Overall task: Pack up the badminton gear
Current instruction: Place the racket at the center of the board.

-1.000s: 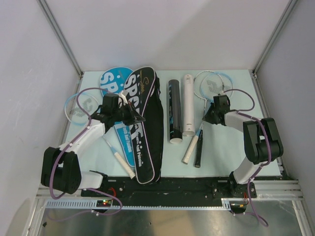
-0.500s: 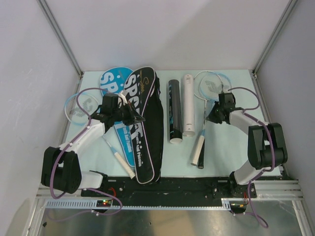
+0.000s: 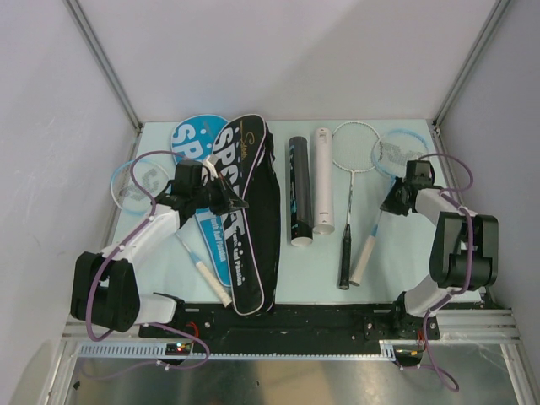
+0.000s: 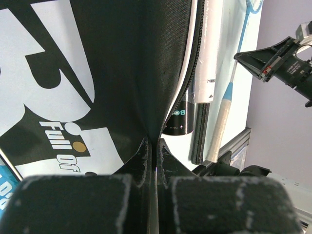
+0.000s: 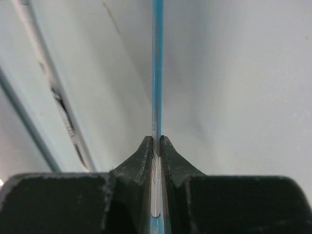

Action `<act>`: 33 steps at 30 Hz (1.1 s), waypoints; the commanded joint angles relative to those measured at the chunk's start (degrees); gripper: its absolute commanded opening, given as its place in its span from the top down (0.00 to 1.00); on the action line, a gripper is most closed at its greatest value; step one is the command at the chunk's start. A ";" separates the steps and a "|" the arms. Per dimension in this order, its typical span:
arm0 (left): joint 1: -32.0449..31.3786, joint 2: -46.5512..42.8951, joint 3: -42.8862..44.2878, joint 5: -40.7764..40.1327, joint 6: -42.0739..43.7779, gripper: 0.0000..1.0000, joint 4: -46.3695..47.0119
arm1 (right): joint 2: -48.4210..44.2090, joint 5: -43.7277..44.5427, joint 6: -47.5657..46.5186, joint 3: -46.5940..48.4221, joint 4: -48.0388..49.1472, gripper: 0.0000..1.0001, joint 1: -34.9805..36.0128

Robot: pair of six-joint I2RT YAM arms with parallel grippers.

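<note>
My left gripper (image 3: pixel 239 204) (image 4: pixel 155 155) is shut on the open edge of the black "SPORT" racket cover (image 3: pixel 249 211) (image 4: pixel 122 58), which lies over a blue cover (image 3: pixel 196 137). On the right, the right gripper (image 3: pixel 387 207) (image 5: pixel 157 145) is shut on the thin blue shaft (image 5: pixel 156 73) of a blue-framed racket (image 3: pixel 391 152), whose white handle (image 3: pixel 362 259) points toward the near edge. A white-framed racket (image 3: pixel 352 145) with a black handle (image 3: pixel 343 266) lies just left of it. Between the cover and these rackets lie a black tube (image 3: pixel 297 190) and a white tube (image 3: pixel 322 180). No shuttlecocks show.
A third racket (image 3: pixel 133 181) lies at the far left, its white handle (image 3: pixel 207 283) near the front edge, its shaft under my left arm. Metal frame posts (image 3: pixel 460 76) and walls close in the table. In the right wrist view the other racket's shaft (image 5: pixel 48 83) runs close on the left.
The right gripper has dragged the blue-framed racket to the right, off the white-framed one, so its handle now lies right of the black handle. The left arm has not moved.
</note>
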 commanded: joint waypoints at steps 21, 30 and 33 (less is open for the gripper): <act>1.29 -0.24 2.33 1.94 -0.29 1.00 1.36 | 1.75 2.30 -4.31 3.19 -6.46 0.63 -4.32; 1.54 0.09 1.89 2.20 -0.51 1.00 1.41 | -4.75 1.83 -0.17 3.19 -6.77 0.58 -0.68; 1.60 -0.04 1.93 2.28 -0.54 1.00 1.38 | -4.97 0.97 1.45 3.18 -4.03 0.58 2.06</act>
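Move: The right gripper already grips the blue racket by its shaft; its board spot lies about 3 cm to the right, 1 cm back and some 3 cm below. The white racket's middle lies roughly 13 cm to the left and 1 cm ahead, about 3 cm below; the white tube's middle is some 24 cm left, 9 cm ahead and about level in height. From the left gripper that board spot is about 55 cm to the right, roughly level fore and aft, some 8 cm below. Lower the right gripper about 2.5 cm while easing it some 3 cm right, farther from the white racket, and slightly back, to lay the blue racket down. Open the fingers partway to free the shaft, then lift off about 4 cm, drifting back left. Keep the left gripper still, shut on the black bag's edge. ##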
